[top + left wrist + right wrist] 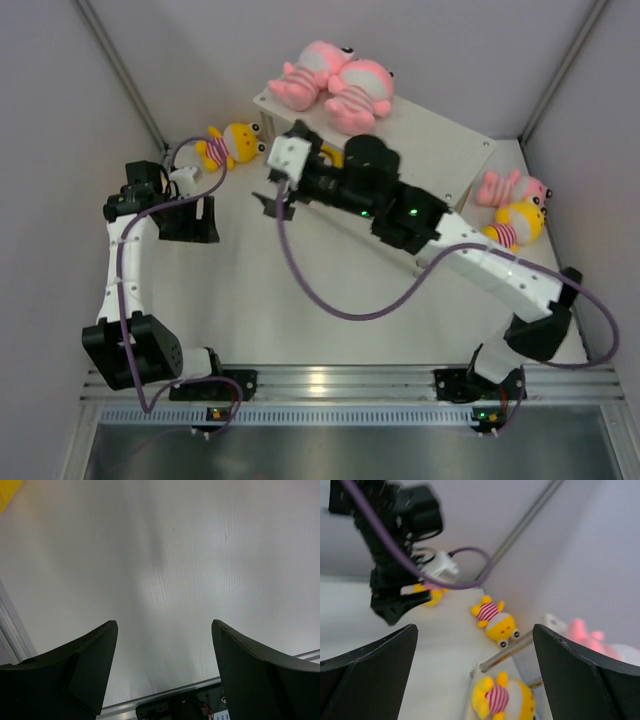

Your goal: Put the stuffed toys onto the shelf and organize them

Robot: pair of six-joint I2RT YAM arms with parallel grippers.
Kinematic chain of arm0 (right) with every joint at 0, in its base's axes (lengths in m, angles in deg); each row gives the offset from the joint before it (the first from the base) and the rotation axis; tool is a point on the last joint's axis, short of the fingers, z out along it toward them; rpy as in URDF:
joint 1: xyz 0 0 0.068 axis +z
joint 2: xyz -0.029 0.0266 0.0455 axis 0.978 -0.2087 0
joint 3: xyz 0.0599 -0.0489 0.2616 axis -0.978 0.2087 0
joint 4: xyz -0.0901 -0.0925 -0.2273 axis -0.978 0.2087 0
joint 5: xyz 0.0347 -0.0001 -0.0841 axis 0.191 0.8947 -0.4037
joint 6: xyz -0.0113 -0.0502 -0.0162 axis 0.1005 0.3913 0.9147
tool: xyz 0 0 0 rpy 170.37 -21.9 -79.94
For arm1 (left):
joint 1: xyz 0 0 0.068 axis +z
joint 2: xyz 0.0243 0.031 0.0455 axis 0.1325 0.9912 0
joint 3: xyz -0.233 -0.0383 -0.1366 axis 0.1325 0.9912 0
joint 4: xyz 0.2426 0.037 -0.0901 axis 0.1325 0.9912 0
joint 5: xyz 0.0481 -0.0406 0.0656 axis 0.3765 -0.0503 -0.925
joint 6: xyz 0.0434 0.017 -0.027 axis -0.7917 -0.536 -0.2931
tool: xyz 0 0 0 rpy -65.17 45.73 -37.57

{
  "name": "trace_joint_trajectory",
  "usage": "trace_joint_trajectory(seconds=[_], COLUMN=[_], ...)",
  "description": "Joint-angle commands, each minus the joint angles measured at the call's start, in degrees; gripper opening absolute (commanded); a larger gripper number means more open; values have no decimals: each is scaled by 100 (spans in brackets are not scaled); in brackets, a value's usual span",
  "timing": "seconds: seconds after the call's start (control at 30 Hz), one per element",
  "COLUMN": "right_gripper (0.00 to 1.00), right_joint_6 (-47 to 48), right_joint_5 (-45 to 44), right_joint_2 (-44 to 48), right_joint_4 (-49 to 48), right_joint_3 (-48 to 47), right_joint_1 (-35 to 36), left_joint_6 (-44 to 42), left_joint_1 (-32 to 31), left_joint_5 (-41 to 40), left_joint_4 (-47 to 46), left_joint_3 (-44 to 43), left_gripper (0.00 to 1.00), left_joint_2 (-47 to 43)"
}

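The white shelf (440, 140) stands at the back. Two pink stuffed toys (335, 82) lie on its top left end. A yellow toy (232, 143) lies on the table left of the shelf and also shows in the right wrist view (496, 620). Another yellow toy (502, 700) lies on the lower tier by a silver leg (507, 652). A pink toy (510, 187) and a yellow toy (515, 222) lie right of the shelf. My right gripper (275, 205) (475, 630) is open and empty just off the shelf's left end. My left gripper (197, 222) (164, 625) is open and empty above bare table.
Grey walls enclose the table on the left, the back and the right. A purple cable (330, 295) hangs from the right arm over the table's middle. A bit of yellow and pink (431, 594) shows behind the left gripper. A metal rail (340, 382) runs along the near edge.
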State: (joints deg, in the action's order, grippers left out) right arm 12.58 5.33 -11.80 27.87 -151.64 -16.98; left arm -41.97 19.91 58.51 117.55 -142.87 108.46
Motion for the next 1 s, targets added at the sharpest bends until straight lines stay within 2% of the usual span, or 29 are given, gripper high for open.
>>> trace_joint_trajectory(seconds=[0.0, 0.07, 0.17, 0.2, 0.23, 0.27, 0.33, 0.37, 0.47, 0.53, 0.57, 0.73, 0.87, 0.97], right_gripper=[98, 95, 91, 90, 89, 87, 85, 83, 77, 74, 71, 64, 57, 56], right_joint_6=[-708, -1215, -2128, -2350, -2578, -3112, -3791, -4255, -4707, -4760, -4734, -4077, -3557, -3101], right_joint_5=[-318, -1072, -1654, -1735, -1805, -1754, -1439, -1054, -743, -655, -342, 144, 478, 305], right_joint_2=[1121, 1403, 1781, 1964, 2027, 2089, 2177, 2134, 1581, 934, 712, -615, -1153, -1443], right_joint_4=[243, 225, 156, 103, 41, -29, -152, -275, -172, -30, 31, 391, 453, 725], right_joint_3=[-439, -448, -106, 174, 316, 465, 920, 1054, 1319, 1337, 1337, 1345, 1477, 1468], right_joint_1=[-479, -822, -2208, -2995, -3438, -4304, -5239, -6080, -7270, -7537, -7730, -7820, -7741, -7583], left_joint_6=[-106, -106, -132, -141, -150, -167, -176, -176, -176, -167, -167, -194, -167, -159], left_joint_1=[36, 27, 27, 36, 27, 36, 36, 27, 36, 27, 36, 27, 36, 27], left_joint_5=[235, 244, 288, 305, 306, 288, 279, 279, 279, 288, 279, 235, 261, 297], left_joint_4=[-6, 2, 2, 2, 2, 2, 2, 2, 2, 2, 11, 2, 2, 2], left_joint_3=[72, 99, 108, 116, 125, 134, 143, 151, 178, 178, 178, 187, 160, 143], left_gripper=[81, 81, 81, 81, 81, 81, 81, 81, 81, 81, 81, 81, 81, 81], left_joint_2=[-241, -241, -250, -250, -259, -276, -285, -285, -268, -268, -276, -277, -215, -145])
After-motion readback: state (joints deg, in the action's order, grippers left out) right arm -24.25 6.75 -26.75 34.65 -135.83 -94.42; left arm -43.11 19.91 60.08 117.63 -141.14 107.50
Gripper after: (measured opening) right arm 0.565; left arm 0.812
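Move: The pink toy on the floor by the right wall lies about 27 cm ahead of the right hand, some 60 cm to its right and 39 cm below. The yellow toy beside it is about 14 cm ahead, 57 cm right and as low. The shelf's top middle is 19 cm ahead, 23 cm right and slightly lower. From the left hand the pink toy lies about 22 cm ahead, 70 cm right and 16 cm lower. Heading for the pink toy at the right wall, the empty right hand sweeps nearly 60 cm to the right and some 25 cm forward. It first climbs about 16 cm, passing high by the shelf's near side, then drops about 45 cm. The wrist swings clockwise from pointing left to pointing forward and down, while the wide-open fingers close to about half; they stop above the toy without a visible touch. ##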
